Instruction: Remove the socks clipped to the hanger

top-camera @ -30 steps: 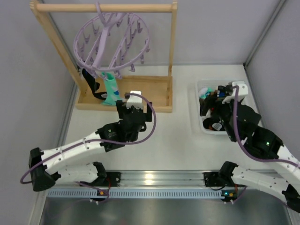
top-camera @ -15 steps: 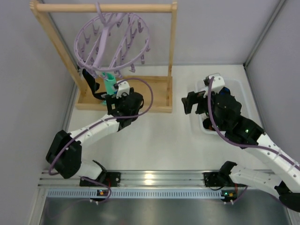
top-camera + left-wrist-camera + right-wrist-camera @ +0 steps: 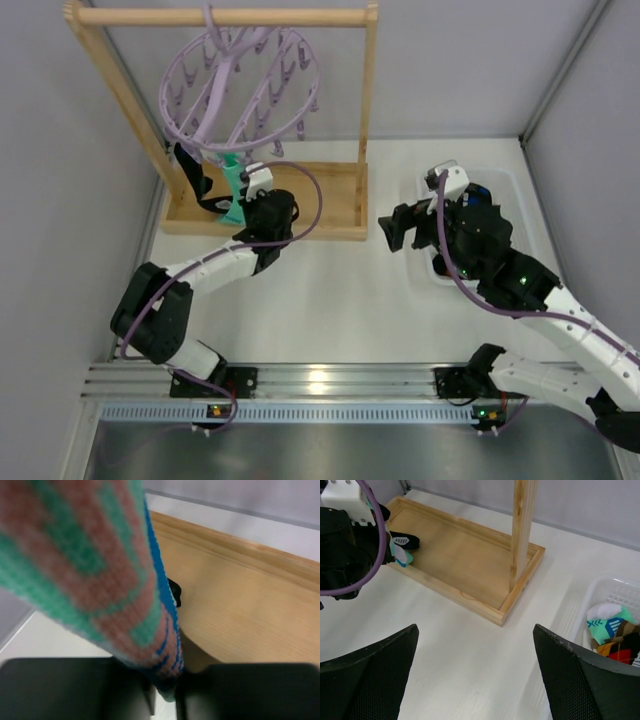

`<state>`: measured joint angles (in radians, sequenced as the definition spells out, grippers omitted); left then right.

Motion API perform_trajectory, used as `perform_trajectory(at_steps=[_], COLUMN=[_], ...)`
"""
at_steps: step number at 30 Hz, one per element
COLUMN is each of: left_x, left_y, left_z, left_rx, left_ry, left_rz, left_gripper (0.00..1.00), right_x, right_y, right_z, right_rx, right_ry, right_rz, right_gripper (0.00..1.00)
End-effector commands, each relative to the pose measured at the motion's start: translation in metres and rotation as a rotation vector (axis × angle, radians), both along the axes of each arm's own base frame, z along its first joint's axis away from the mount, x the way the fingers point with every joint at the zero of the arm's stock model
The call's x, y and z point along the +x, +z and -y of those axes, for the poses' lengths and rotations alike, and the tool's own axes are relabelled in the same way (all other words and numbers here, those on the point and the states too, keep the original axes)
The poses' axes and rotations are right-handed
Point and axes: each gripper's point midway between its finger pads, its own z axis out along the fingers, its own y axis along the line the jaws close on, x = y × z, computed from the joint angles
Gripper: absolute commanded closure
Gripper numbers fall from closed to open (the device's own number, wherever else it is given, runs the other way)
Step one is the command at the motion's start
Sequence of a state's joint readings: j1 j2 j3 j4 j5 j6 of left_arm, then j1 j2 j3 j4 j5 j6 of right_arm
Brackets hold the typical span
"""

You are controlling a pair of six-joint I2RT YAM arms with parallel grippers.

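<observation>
The lavender ring hanger (image 3: 240, 90) hangs from the wooden rail. A teal-and-white sock (image 3: 234, 185) and a black sock (image 3: 195, 180) dangle from its pegs over the wooden base. My left gripper (image 3: 245, 197) is at the teal sock's lower end. In the left wrist view the striped sock (image 3: 100, 570) fills the upper left of the frame, its toe pinched between my left gripper's (image 3: 165, 690) jaws. The black sock's tip (image 3: 174, 591) shows behind it. My right gripper (image 3: 392, 230) hovers open over the table left of the bin, nothing between its fingers (image 3: 370, 680).
A wooden rack with a tray base (image 3: 320, 195) holds the hanger; its right post (image 3: 522, 530) stands near the base corner. A white bin (image 3: 424, 185) at the right holds several removed socks (image 3: 615, 635). Grey walls close in left and right.
My left gripper moved down to the teal sock and closed on its toe. My right arm swung left out of the bin, still open.
</observation>
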<state>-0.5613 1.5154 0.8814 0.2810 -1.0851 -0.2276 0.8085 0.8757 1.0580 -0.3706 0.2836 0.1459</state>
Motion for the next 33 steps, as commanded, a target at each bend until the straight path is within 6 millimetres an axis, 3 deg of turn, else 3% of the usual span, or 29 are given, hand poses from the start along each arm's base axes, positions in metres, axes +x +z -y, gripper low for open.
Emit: perform_trajectory(at_steps=[1,3,5,6,8,9,10,12,13,14,15,16,17,18,19,20,21,22,25,26,27,28,33], left_x=[-0.007,-0.018,-0.03,-0.036,-0.045,-0.053,-0.056,-0.068,-0.071,-0.077,-0.08,-0.082,-0.084,-0.088,-0.09,-0.094,-0.096,-0.098,-0.102,-0.102,-0.103,-0.104,-0.107], left_y=[0.018,0.014,0.021,0.02,0.028,0.033,0.035,0.043,0.045,0.046,0.048,0.047,0.048,0.047,0.05,0.047,0.051,0.05,0.051,0.052,0.053,0.054,0.058], left_z=[-0.006,-0.004,-0.001,0.009,0.016,0.029,0.036,0.052,0.058,0.066,0.069,0.07,0.071,0.074,0.073,0.073,0.073,0.073,0.074,0.074,0.074,0.076,0.082], left_rx=[-0.042,-0.039,-0.037,-0.027,-0.018,-0.023,-0.02,-0.019,-0.02,-0.016,-0.02,-0.016,-0.02,-0.02,-0.029,-0.03,-0.045,-0.051,-0.072,-0.078,-0.088,-0.093,-0.111], left_ry=[0.005,-0.015,-0.019,-0.043,-0.059,-0.09,-0.112,-0.151,-0.168,-0.186,-0.198,-0.203,-0.207,-0.217,-0.215,-0.22,-0.228,-0.234,-0.254,-0.259,-0.266,-0.273,-0.304], left_rz=[0.079,0.073,0.091,0.087,0.098,0.109,0.111,0.124,0.127,0.128,0.133,0.129,0.133,0.134,0.143,0.141,0.152,0.155,0.164,0.167,0.172,0.175,0.183], left_gripper=[0.9,1.0,1.0,1.0,1.0,1.0,1.0,1.0,1.0,1.0,1.0,1.0,1.0,1.0,1.0,1.0,1.0,1.0,1.0,1.0,1.0,1.0,1.0], right_x=[0.002,-0.002,-0.008,-0.004,-0.012,-0.007,-0.008,-0.007,-0.009,-0.017,-0.012,-0.012,-0.017,-0.01,-0.011,-0.01,-0.002,0.001,0.012,0.017,0.025,0.03,0.051], right_y=[0.019,0.024,0.042,0.042,0.066,0.062,0.084,0.081,0.104,0.108,0.101,0.122,0.126,0.118,0.134,0.135,0.119,0.133,0.133,0.128,0.113,0.128,0.111], right_z=[-0.013,-0.025,-0.04,-0.048,-0.066,-0.078,-0.083,-0.107,-0.113,-0.126,-0.138,-0.141,-0.15,-0.165,-0.167,-0.175,-0.193,-0.194,-0.223,-0.224,-0.238,-0.237,-0.256], right_rx=[0.065,0.096,0.156,0.159,0.207,0.194,0.217,0.179,0.196,0.188,0.147,0.166,0.16,0.129,0.117,0.098,0.037,0.031,-0.022,-0.08,-0.125,-0.111,-0.18], right_ry=[0.051,0.107,0.184,0.204,0.293,0.313,0.329,0.362,0.369,0.401,0.399,0.389,0.405,0.402,0.403,0.397,0.402,0.379,0.341,0.31,0.298,0.261,0.219], right_rz=[0.051,0.05,0.066,0.053,0.061,0.036,0.063,0.044,0.076,0.078,0.068,0.102,0.109,0.096,0.123,0.126,0.108,0.126,0.139,0.148,0.142,0.168,0.193], right_gripper=[0.08,0.1,0.12,0.14,0.17,0.21,0.23,0.25,0.26,0.26,0.27,0.27,0.28,0.29,0.29,0.29,0.29,0.29,0.3,0.3,0.3,0.3,0.3])
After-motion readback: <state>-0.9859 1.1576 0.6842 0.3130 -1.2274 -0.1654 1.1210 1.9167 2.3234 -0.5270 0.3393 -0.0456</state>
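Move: The teal sock hangs by its cuff from the hanger's near rim, with its toe already between my left hand's half-closed fingers. From that hand the cuff is about 23 cm up and 5 cm back, straight above otherwise; the black sock hangs some 8 cm to the left and 3 cm farther out. From my right hand the cuff is about 30 cm left, 9 cm ahead and 9 cm up, with the hanger ring's middle roughly 11 cm beyond it. My left hand finishes shutting on the teal sock's toe and draws it back about 10 cm, then also to the right and a little up, turning some 15 degrees clockwise. Meanwhile my right hand sweeps about 27 cm left and climbs towards the clipped cuff, then dips slightly while easing forward, fingers narrowing but still open, not yet touching. ##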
